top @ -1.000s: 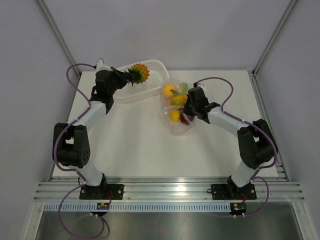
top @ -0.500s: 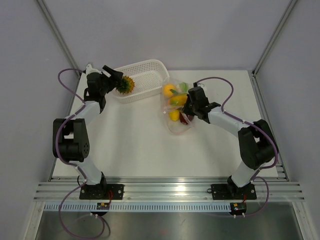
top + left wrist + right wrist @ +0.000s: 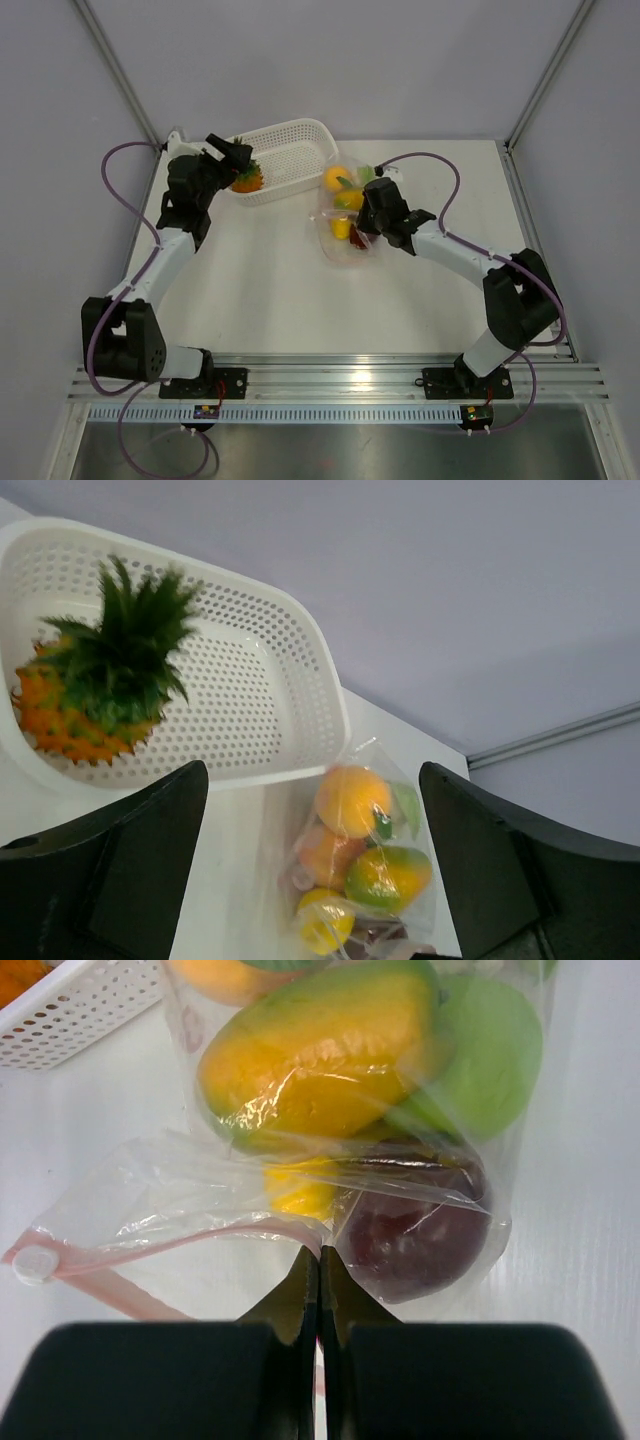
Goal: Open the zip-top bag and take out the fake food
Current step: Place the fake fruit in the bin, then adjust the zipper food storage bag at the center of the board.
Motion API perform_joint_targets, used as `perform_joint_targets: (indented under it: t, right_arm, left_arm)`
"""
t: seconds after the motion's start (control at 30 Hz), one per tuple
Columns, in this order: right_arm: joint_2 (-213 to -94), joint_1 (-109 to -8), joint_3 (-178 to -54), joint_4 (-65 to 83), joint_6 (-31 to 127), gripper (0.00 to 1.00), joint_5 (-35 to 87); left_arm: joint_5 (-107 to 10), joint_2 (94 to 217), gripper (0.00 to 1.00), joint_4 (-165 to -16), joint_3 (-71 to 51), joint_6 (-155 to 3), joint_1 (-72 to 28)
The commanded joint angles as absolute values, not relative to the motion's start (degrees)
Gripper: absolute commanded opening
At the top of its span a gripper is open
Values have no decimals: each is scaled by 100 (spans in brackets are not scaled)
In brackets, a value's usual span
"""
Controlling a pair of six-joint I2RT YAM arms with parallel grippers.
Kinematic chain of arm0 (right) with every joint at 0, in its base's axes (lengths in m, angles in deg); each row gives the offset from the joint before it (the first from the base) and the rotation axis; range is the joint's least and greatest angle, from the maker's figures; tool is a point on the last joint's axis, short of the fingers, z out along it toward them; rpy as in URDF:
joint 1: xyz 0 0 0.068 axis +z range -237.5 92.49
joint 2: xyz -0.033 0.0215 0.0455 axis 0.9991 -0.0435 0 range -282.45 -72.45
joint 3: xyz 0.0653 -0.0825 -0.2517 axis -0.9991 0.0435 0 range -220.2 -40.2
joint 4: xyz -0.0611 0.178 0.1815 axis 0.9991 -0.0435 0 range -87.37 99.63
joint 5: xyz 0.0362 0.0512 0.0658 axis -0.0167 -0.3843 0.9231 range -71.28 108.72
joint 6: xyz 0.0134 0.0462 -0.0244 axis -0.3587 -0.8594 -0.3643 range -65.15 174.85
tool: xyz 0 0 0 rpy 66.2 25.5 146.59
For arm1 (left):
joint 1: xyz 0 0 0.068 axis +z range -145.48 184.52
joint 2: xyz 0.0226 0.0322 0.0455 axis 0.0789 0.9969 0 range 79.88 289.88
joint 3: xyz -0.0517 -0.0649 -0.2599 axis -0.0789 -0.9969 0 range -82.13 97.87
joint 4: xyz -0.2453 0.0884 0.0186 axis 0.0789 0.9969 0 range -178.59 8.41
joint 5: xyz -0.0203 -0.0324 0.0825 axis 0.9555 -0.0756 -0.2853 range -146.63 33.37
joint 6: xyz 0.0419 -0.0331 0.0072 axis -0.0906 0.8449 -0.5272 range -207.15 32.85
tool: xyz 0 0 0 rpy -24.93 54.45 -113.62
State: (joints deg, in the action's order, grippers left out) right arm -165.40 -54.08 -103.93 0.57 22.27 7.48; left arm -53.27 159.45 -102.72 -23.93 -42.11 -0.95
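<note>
The zip-top bag (image 3: 343,222) lies on the table, right of the basket. It holds fake food: an orange (image 3: 352,798), a yellow-green fruit (image 3: 310,1060), a green apple (image 3: 485,1050), a dark red piece (image 3: 420,1235) and a yellow piece (image 3: 298,1196). My right gripper (image 3: 320,1253) is shut on the bag's pink zip strip (image 3: 180,1243), at the bag's near right edge (image 3: 366,232). The pineapple (image 3: 247,179) lies loose in the left end of the white basket (image 3: 270,695). My left gripper (image 3: 234,158) hangs open above that end, fingers (image 3: 150,830) wide apart with nothing between them.
The white perforated basket (image 3: 292,150) stands at the back of the table, its right end close to the bag. Grey walls enclose the table at the back and both sides. A purple cable (image 3: 430,160) loops behind the right arm.
My left gripper opened and let go of the pineapple, which now lies in the basket; the arm drew back to the left. The right gripper pulled the bag's edge slightly up.
</note>
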Motion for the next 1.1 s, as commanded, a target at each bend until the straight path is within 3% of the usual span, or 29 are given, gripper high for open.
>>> perform_joint_targets:
  t: [0.0,0.17,0.43,0.57,0.67,0.73,0.93,1.07]
  right_arm:
    - [-16237,-5060,-10612,49,2496,0,63]
    - [-16245,-4410,-10866,-118,2918,0,-904]
    - [-16377,-3689,-11034,293,3699,0,-853]
    - [-16360,-3442,-11034,558,4166,37,-687]
    - [-16184,-3442,-10902,778,4351,42,-397]
    - [-15991,-3442,-10736,892,4526,52,-264]
    - [-15586,-3451,-10551,1077,4781,70,-1114]
    - [-15612,-3784,-10708,647,4642,71,-1065]
  left_arm:
    - [-5856,15259,90,-10098,-2973,-4022,-268]
    - [-5978,14748,90,-9871,-3484,-3968,-628]
    - [-6489,14027,90,-9113,-3859,-4356,-1639]
    - [-6173,13632,91,-9684,-4477,-4311,-1648]
    - [-6129,13587,91,-9746,-4627,-4547,-1639]
    - [-6059,13552,91,-9772,-4679,-4636,-1639]
    - [-5294,13104,91,-9974,-5180,-4505,-1701]
    - [-5355,12814,89,-10071,-5610,-3988,-1824]
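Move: The right hand pinches the bag's pink-edged mouth, to be drawn towards bare table some 6 cm back, 10 cm left and 11 cm below; the dark red fruit lies about 1 cm ahead and 8 cm down, the lemon 3 cm ahead and 4 cm left at that height. From the empty left hand the bag mouth is about 9 cm back, 19 cm right and 24 cm below; the pineapple, already in the bin, is 6 cm ahead, 2 cm left and 22 cm below. Still pinching the pink rim, the right hand drags the bag mouth left and back, about 10 cm left in all with a slight rise, then opens partway, lets go and climbs off while easing back to the right, its fingers tipping up some 25 degrees. The left hand, already wide open, leaves the bin and draws back about 16 cm while sinking and shifting right towards the bag mouth, without reaching the bag. ##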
